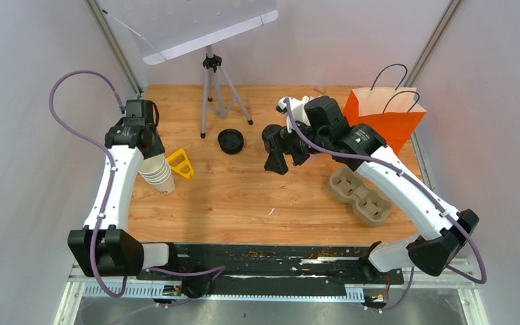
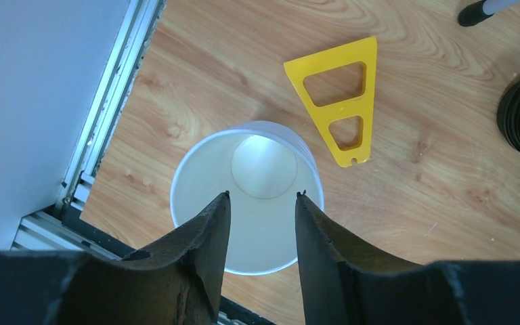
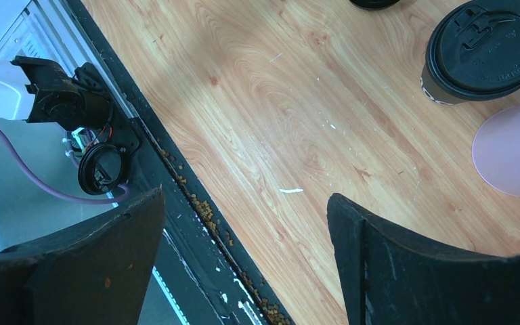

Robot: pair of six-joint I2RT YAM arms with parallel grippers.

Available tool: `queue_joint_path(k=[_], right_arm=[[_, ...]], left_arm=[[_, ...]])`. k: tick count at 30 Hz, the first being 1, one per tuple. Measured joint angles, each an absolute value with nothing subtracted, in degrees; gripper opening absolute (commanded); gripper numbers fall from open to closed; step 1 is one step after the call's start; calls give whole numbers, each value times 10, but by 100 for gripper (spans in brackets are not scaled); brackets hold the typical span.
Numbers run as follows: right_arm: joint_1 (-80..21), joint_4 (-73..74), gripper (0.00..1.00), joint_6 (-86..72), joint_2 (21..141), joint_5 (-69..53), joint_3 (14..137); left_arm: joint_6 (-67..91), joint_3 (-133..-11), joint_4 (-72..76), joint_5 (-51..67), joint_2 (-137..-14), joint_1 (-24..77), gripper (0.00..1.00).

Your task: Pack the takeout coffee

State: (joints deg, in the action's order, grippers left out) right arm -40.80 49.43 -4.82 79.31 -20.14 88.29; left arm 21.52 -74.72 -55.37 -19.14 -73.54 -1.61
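Observation:
A stack of white paper cups (image 1: 160,175), without lids, stands at the table's left. From above, the top cup (image 2: 264,162) shows its bare inside. My left gripper (image 2: 263,195) hovers over its mouth, open, with nothing held between its dark fingers (image 2: 203,237). A takeout cup with a black lid (image 3: 484,47) stands at the upper right of the right wrist view. My right gripper (image 3: 245,196) is wide open over bare wood near the table's edge, holding nothing. A pile of black lids (image 1: 231,141) lies mid-table.
A yellow triangular piece (image 2: 338,101) lies right of the cup stack. A brown pulp tray (image 1: 360,195) and an orange paper bag (image 1: 382,115) are at the right. A pink cup (image 3: 514,156) stands beside the lidded cup. A tripod (image 1: 213,88) stands at the back.

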Motion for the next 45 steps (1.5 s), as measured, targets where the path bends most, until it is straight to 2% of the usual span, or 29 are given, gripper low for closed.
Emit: queue_joint_path(k=[18, 30, 33, 39, 43, 45], right_arm=[[-408, 495, 90, -48, 775, -202, 870], [-408, 495, 90, -49, 766, -201, 864], [-408, 495, 90, -49, 762, -201, 863], [-408, 494, 90, -53, 761, -201, 863], [-408, 494, 90, -57, 760, -201, 861], [-408, 494, 90, -59, 760, -201, 861]], left_arm=[[202, -731, -528, -112, -732, -16, 51], [183, -728, -523, -103, -753, -16, 40], [180, -728, -520, -99, -756, -16, 34], [175, -728, -516, -95, -759, -16, 9], [173, -738, -530, -96, -762, -16, 1], [173, -748, -539, -96, -763, -16, 0]])
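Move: The top cup of the paper cup stack is right under my half-open left fingers: its middle is about 6 cm down and 1 cm to the left, its right-hand rim some 3 cm to my right and a couple of centimetres lower. The yellow triangle lies on the table about 7 cm ahead and 4 cm to the right, the black lid stack some 15 cm ahead and 20 cm to the right. From my right hand, that top cup is about 37 cm left, 5 cm ahead and 13 cm lower. I shift my left hand about 2.5 cm to the right across the cup's mouth, easing slightly forward and turning about 10 degrees clockwise, then sink to some 2 cm below where I started. There I close my half-open fingers to shut, pinching the right-hand rim of the top cup, and just begin to rise. ##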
